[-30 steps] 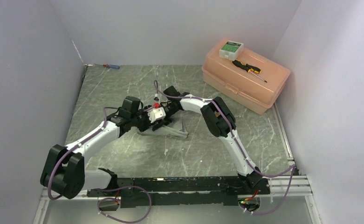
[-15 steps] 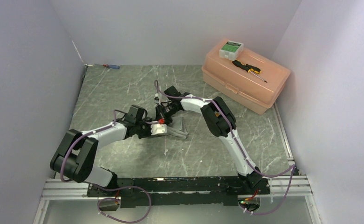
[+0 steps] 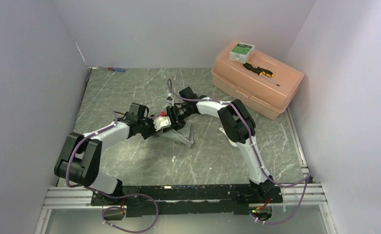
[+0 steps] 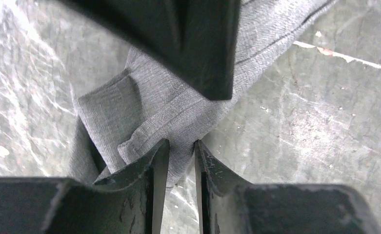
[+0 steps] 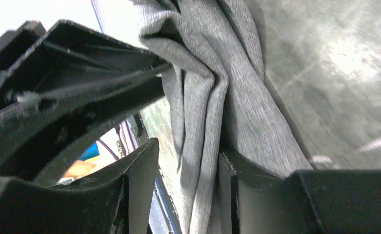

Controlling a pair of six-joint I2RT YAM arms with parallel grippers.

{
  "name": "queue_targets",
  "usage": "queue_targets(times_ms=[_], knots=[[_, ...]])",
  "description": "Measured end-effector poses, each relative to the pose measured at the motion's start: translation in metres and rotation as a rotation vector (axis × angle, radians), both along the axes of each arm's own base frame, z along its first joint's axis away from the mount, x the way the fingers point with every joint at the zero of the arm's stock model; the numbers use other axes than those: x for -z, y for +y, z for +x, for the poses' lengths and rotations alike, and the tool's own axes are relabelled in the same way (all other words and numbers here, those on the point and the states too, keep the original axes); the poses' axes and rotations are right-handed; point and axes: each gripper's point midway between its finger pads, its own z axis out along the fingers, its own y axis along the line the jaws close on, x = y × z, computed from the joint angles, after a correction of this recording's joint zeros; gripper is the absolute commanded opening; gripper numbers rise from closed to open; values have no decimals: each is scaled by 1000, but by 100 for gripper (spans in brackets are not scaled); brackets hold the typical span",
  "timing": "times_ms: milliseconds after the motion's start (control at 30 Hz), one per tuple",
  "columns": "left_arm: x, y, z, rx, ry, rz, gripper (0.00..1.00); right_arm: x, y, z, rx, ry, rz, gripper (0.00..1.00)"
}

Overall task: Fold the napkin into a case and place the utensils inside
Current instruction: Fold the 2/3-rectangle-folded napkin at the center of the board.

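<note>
The grey napkin lies bunched in the middle of the table, with both grippers meeting over its left end. In the left wrist view a folded corner of the napkin sits between the tips of my left gripper, which is still closing on it. In the right wrist view several hanging folds of the napkin pass between the jaws of my right gripper. Those jaws stand open, with a gap beside the left finger. A white utensil shows partly beneath my right arm.
A peach toolbox stands at the back right, carrying a black-and-yellow screwdriver and a green-and-white box. A red-and-blue screwdriver lies in the back left corner. Walls close in the table on three sides.
My right gripper has opened and let go of the napkin, and its arm shifted slightly right. My left gripper has narrowed onto the napkin's corner.
</note>
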Motion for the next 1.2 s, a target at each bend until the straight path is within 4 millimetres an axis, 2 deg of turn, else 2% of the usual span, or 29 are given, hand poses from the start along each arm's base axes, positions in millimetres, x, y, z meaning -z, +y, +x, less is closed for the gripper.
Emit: queue_targets(times_ms=[133,200,333,467,567,700,867,933,1067,1200], knots=[[-1,3,1,-63,52,-47,28,-2,-16,3,14,-32,10,54],[0,2,-1,-83,84,-67,27,-4,-26,-2,17,-50,12,58],[2,0,-6,-119,138,-100,24,-15,-47,-13,17,-145,14,58],[2,-1,-9,-148,169,-119,18,-26,-57,-17,8,-285,6,60],[3,-1,-9,-175,189,-132,4,-28,-65,-21,-3,-402,-22,61],[6,1,-9,-221,219,-147,3,-21,-75,-28,-35,-550,-85,64],[6,1,-9,-256,239,-164,3,-13,-79,-33,-91,-718,-120,70],[7,1,-9,-265,245,-168,3,-10,-77,-36,-117,-775,-128,78],[7,1,-7,-289,259,-178,3,-9,-64,-40,-161,-887,-116,80],[6,1,-6,-313,273,-188,3,-5,-57,-57,-197,-976,-109,80]])
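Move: The napkin's near-left edge already lies between my half-open left fingertips, about 1 cm below the hand point. From my right hand, whose fingers are parted around a loose fold, the napkin's near-right edge is some 6 cm back, 7 cm to the right and 3 cm lower. The white spoon lies about 26 cm to that hand's right and 4 cm back; the golden spoon is about 27 cm right and 1 cm back, both some 4 cm lower. I shut my left fingers on the napkin's near-left edge and hold there, turning that wrist about 25 degrees, largely counter-clockwise. Meanwhile I draw my open right hand off its fold, about 8 cm to the right and up some 3 cm, then sink and swing back towards the base and a little left, rolling roughly 55 degrees with its forward side coming up and opening wider around the napkin's near-right edge. ##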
